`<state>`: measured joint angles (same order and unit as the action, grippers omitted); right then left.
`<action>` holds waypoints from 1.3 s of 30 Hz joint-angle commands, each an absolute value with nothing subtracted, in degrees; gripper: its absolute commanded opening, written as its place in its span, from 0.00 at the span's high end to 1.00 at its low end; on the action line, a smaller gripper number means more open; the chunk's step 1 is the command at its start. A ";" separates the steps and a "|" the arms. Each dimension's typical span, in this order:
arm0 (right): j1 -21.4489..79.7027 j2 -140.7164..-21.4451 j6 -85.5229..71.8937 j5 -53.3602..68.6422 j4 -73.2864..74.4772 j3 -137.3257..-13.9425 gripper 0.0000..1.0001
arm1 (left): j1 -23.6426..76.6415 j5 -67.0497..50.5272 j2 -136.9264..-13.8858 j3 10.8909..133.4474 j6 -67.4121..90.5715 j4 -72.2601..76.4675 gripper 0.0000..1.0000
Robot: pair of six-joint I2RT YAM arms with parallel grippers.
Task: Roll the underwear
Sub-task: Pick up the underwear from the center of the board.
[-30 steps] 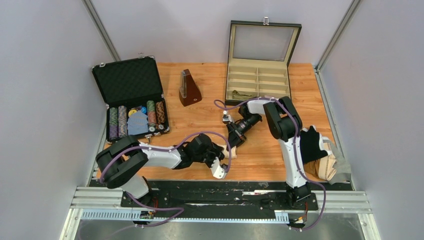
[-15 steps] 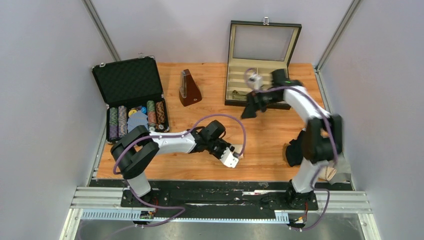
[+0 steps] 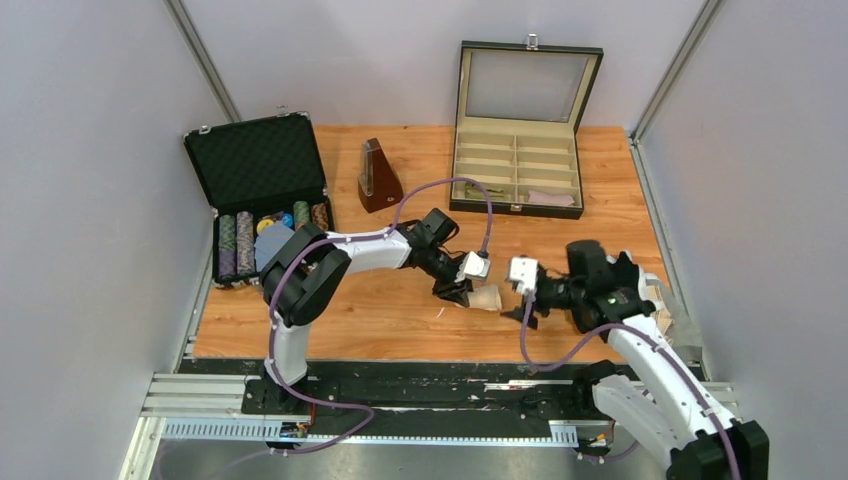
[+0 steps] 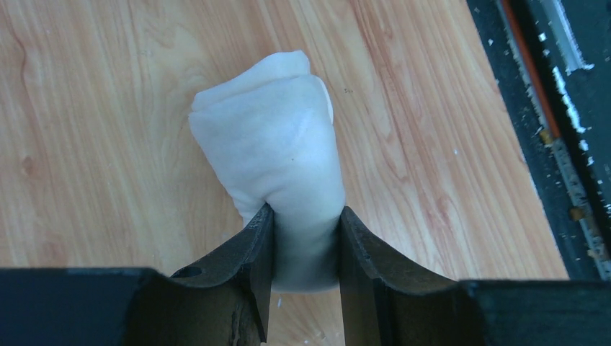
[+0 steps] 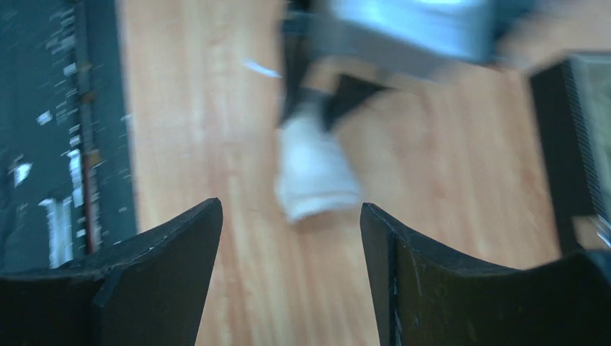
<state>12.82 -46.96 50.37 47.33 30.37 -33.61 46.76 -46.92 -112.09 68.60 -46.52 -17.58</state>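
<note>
A cream-beige underwear roll (image 3: 486,298) lies on the wooden table near its middle. My left gripper (image 3: 468,294) is shut on one end of it. In the left wrist view the roll (image 4: 274,144) points away from the jaws, and the left gripper (image 4: 305,216) pinches its near end between both fingers. My right gripper (image 3: 523,306) hovers just right of the roll, open, with its jaws turned toward it. The right wrist view is blurred; the roll (image 5: 315,173) lies ahead of the open right gripper (image 5: 290,210), with nothing between the fingers.
An open compartment box (image 3: 516,208) stands at the back right with a pale roll (image 3: 548,198) in one slot. A metronome (image 3: 380,176) and an open poker-chip case (image 3: 262,196) stand at the back left. More cloth (image 3: 670,314) lies at the table's right edge behind my right arm.
My left gripper has carried the cream roll to the right and a little farther back. My right arm swung from the roll to the box and back beside the roll, its jaws now open.
</note>
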 commanded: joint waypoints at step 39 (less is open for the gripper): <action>39.69 -80.49 68.65 29.02 16.68 -36.11 1.00 | 38.97 -63.13 -127.45 83.11 -35.35 -50.27 0.55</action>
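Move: The rolled underwear is already pinched in the left hand, its middle about 3 cm to that hand's right, level fore and aft and 1 cm below. From the right hand, that middle is roughly 8 cm left, 1 cm ahead and 12 cm down. The compartment box lies about 26 cm ahead of the right hand, 1 cm left and 11 cm lower; the clothes pile lies some 20 cm to its right, level fore and aft and 12 cm lower. The underwear roll, kept in the left fingers, is met on its free right part by the open right hand, which sinks about 12 cm and goes 8 cm left, swinging back and then forward again on the way, its fingers dipping and turning counter-clockwise, then closing to pinch. Meanwhile the left hand eases back, then left, a few centimetres, its wrist turning some 45 degrees so the fingers swing towards the base. ##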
